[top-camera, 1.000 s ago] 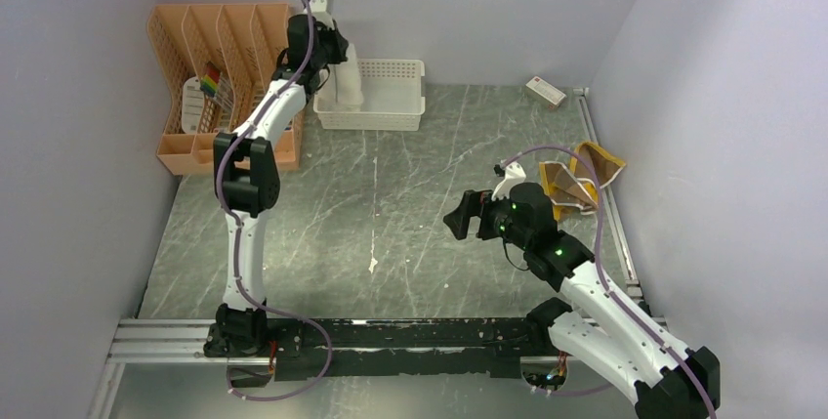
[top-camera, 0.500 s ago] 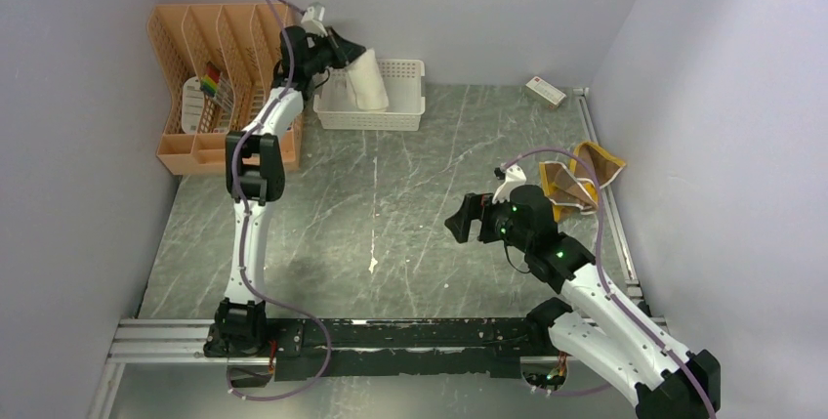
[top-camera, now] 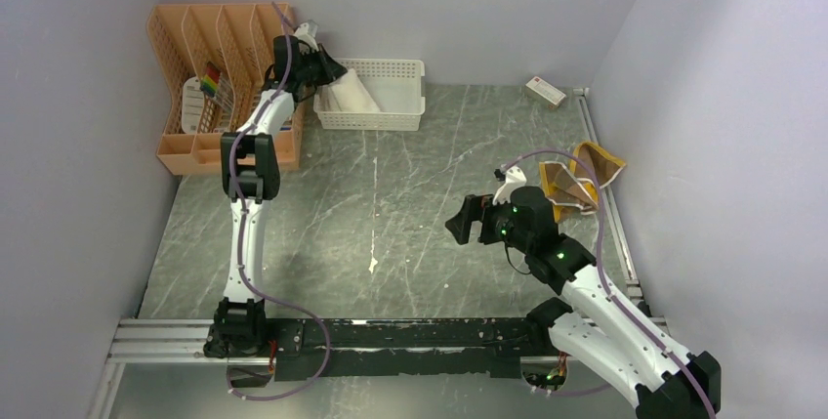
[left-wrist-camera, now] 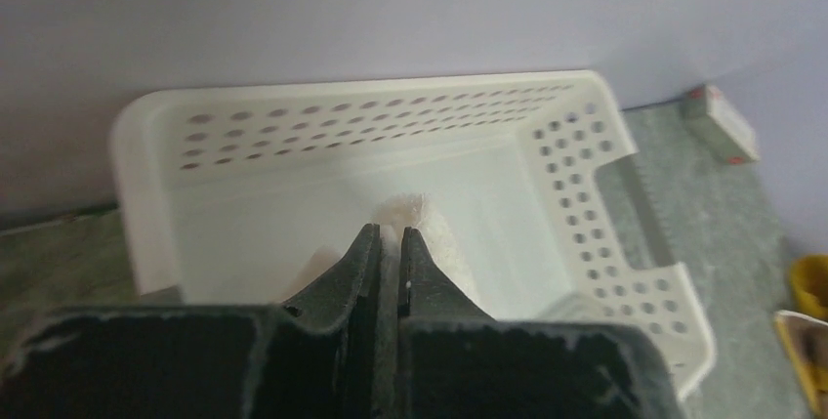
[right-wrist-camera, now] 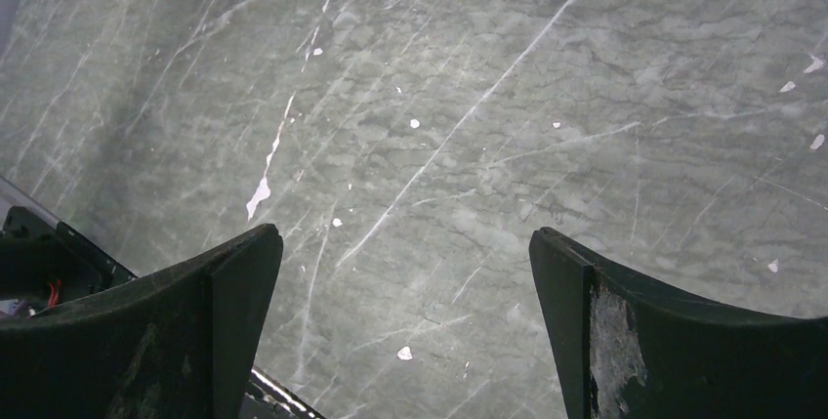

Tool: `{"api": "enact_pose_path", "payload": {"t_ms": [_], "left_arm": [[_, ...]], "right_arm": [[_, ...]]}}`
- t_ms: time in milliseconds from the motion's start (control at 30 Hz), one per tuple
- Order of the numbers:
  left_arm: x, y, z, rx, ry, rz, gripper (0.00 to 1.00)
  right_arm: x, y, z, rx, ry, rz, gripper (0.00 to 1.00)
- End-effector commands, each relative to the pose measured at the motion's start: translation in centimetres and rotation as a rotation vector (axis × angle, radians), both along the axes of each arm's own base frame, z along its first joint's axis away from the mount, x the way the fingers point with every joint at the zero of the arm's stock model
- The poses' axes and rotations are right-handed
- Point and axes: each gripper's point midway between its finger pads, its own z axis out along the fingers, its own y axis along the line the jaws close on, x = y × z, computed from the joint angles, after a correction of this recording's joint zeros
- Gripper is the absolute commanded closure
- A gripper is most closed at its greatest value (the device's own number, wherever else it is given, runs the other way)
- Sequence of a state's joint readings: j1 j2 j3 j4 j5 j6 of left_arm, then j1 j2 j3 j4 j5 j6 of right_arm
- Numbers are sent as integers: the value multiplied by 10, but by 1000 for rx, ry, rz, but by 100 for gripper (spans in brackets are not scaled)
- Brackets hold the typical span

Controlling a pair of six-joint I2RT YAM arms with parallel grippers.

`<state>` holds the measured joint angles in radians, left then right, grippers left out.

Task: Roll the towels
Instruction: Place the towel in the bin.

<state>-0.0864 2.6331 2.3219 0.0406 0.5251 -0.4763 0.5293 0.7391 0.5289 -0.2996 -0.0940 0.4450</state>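
Note:
My left gripper (top-camera: 330, 73) (left-wrist-camera: 391, 235) reaches over the white basket (top-camera: 406, 68) (left-wrist-camera: 293, 99) at the back of the table. It is shut on an end of the white towel (top-camera: 351, 96) (left-wrist-camera: 444, 248), and a thin fold of cloth shows between the jaw tips. The towel slants down into the basket. A mustard-yellow towel (top-camera: 582, 175) lies crumpled by the right wall, behind my right arm. My right gripper (top-camera: 461, 221) (right-wrist-camera: 405, 243) hangs open above bare table, with nothing between its fingers.
An orange divided rack (top-camera: 210, 53) stands against the left wall beside the basket. A small white box (top-camera: 545, 92) (left-wrist-camera: 721, 122) lies at the back right. A metal rail (top-camera: 391, 336) runs along the near edge. Walls close in on three sides.
The white towel hung upright from my left gripper above the basket's left end; now the gripper has dropped lower and the towel lies slanted inside the basket. The right arm has not moved.

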Motion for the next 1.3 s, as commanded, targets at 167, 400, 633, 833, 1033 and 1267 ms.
{"api": "enact_pose_path", "payload": {"t_ms": [167,400,633,833,1033,1267], "left_arm": [[4,58,10,240,9,206,93],[2,52,54,265,-70,227,26],[-6,41,106,277,-148,291,16],[-17,57,138,284,-156,476,17],[-30,-14,122,229,-92,380,18],[-34,-83,52,199,32,332,0]], "right_arm": [[-1,5,-7,15,15,22,0],[-2,7,-12,17,30,29,0],[-3,7,-16,11,38,33,0],[-5,5,-21,2,43,34,0],[-5,8,-29,9,57,44,0],[-6,8,-29,-3,59,49,0]]}}
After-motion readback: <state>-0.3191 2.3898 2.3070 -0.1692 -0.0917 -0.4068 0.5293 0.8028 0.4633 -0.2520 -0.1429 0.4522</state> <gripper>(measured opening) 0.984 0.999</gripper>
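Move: The left hand is over the left half of the white bin, fingers shut on the towel's end; the bin's middle is about 7 cm to its right, 3 cm back and 8 cm below. The towel's middle hangs some 3 cm right, 3 cm back and 6 cm below. The orange rack's middle stands about 29 cm left, 8 cm back and slightly lower. From the idle right hand, the bin is roughly 44 cm ahead, 21 cm left and 10 cm below. The left hand lets go of the towel in the bin: it eases about 4 cm left towards the rack while dipping a few centimetres, rolling its left side up, then spreads its fingers. It lifts clear some 16 cm, turning counter-clockwise, and finally swings about 10 cm right over the bin, sinking a little. The open, empty right hand sinks about 3 cm over bare table. ##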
